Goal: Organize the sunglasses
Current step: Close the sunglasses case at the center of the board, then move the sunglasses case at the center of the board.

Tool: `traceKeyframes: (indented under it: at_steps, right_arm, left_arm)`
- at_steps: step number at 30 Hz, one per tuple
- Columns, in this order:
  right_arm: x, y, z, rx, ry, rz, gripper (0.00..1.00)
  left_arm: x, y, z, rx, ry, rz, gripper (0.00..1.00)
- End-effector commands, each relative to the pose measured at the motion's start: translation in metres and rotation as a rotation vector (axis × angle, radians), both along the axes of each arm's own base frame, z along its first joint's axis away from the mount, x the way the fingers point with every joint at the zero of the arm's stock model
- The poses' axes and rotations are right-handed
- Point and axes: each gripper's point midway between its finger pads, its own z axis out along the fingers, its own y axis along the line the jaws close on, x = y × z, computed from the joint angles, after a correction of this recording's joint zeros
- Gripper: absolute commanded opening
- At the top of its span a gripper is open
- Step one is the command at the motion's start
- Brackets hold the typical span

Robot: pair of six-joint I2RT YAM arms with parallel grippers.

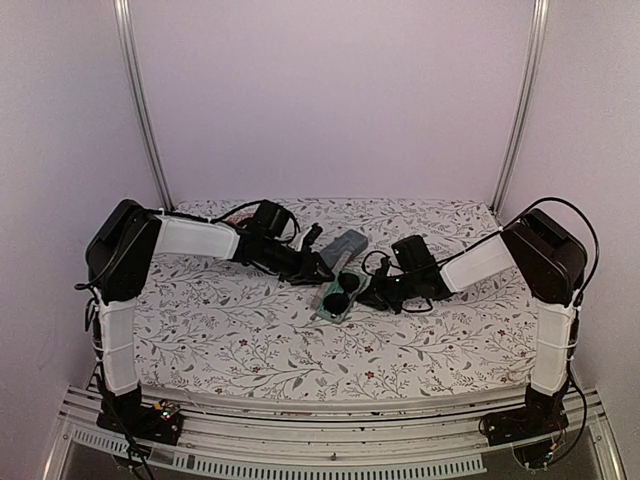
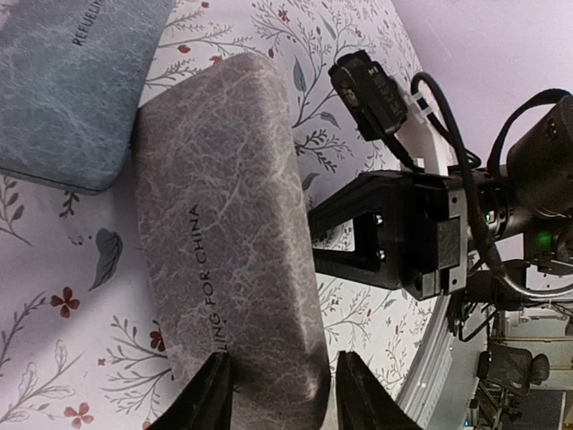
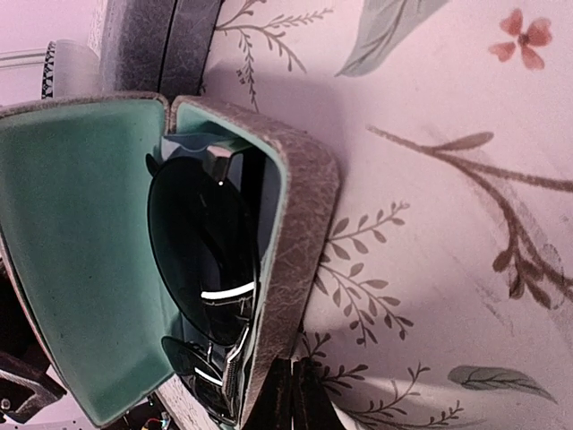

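Note:
A pair of sunglasses (image 3: 201, 242) with dark lenses lies folded in an open tan-grey case (image 3: 300, 224) lined in teal, its lid (image 3: 81, 251) standing open. From above, the sunglasses (image 1: 343, 290) and the case (image 1: 333, 305) sit mid-table between both arms. My right gripper (image 3: 300, 399) is shut and empty, its tips against the case's outer wall near one end. My left gripper (image 2: 286, 394) straddles the grey case (image 2: 233, 224), one finger on each side of its near end, not yet holding it.
A closed blue-grey case (image 2: 72, 81) lies just beyond the grey one, also seen from above as the blue-grey case (image 1: 347, 243). The right arm's gripper (image 2: 394, 233) and its cables hang close beside the grey case. A floral cloth (image 1: 230, 330) covers the table.

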Motion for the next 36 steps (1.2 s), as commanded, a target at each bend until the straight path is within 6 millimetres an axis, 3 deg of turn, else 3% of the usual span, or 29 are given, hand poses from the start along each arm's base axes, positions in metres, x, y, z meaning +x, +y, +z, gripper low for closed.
traceKeyframes:
  at_steps: [1,16,22,27,32,36]
  right_arm:
    - [-0.009,-0.003,-0.032,-0.055,0.074,-0.007,0.03]
    - [-0.010,-0.004,-0.036,-0.045,0.085,-0.014,0.03]
    - [-0.009,-0.008,-0.016,-0.032,0.013,-0.016,0.04]
    - [-0.010,-0.026,0.011,-0.099,-0.068,-0.047,0.12]
    - [-0.018,-0.051,0.014,-0.255,-0.073,-0.115,0.24]
    - [-0.022,-0.075,0.016,-0.305,-0.058,-0.223,0.29]
  left_arm:
    - [-0.026,-0.026,-0.015,0.014,0.031,-0.075,0.44]
    - [-0.034,-0.037,-0.015,-0.008,0.052,-0.106,0.53]
    - [-0.025,-0.033,0.006,0.005,-0.032,-0.075,0.55]
    - [-0.006,-0.009,0.018,0.121,-0.180,0.027,0.67]
    - [0.001,0.010,-0.003,0.280,-0.212,0.113,0.96]
    - [-0.003,0.006,-0.022,0.494,-0.276,0.151,0.98]
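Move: The open sunglasses case, sunglasses inside, has its middle about 4 cm back, 4 cm right and 4 cm below the left hand, whose fingers are already at the raised lid. From the shut right fingers beside its body, it lies about 5 cm left, 2 cm ahead and 1 cm higher. The blue case lies some 8 cm ahead, 5 cm right and 4 cm below the left hand, or about 13 cm ahead and 5 cm left of the right. Left fingers push the lid back and right about 5 cm, then retreat, opening wide; right hand withdraws rightward. ##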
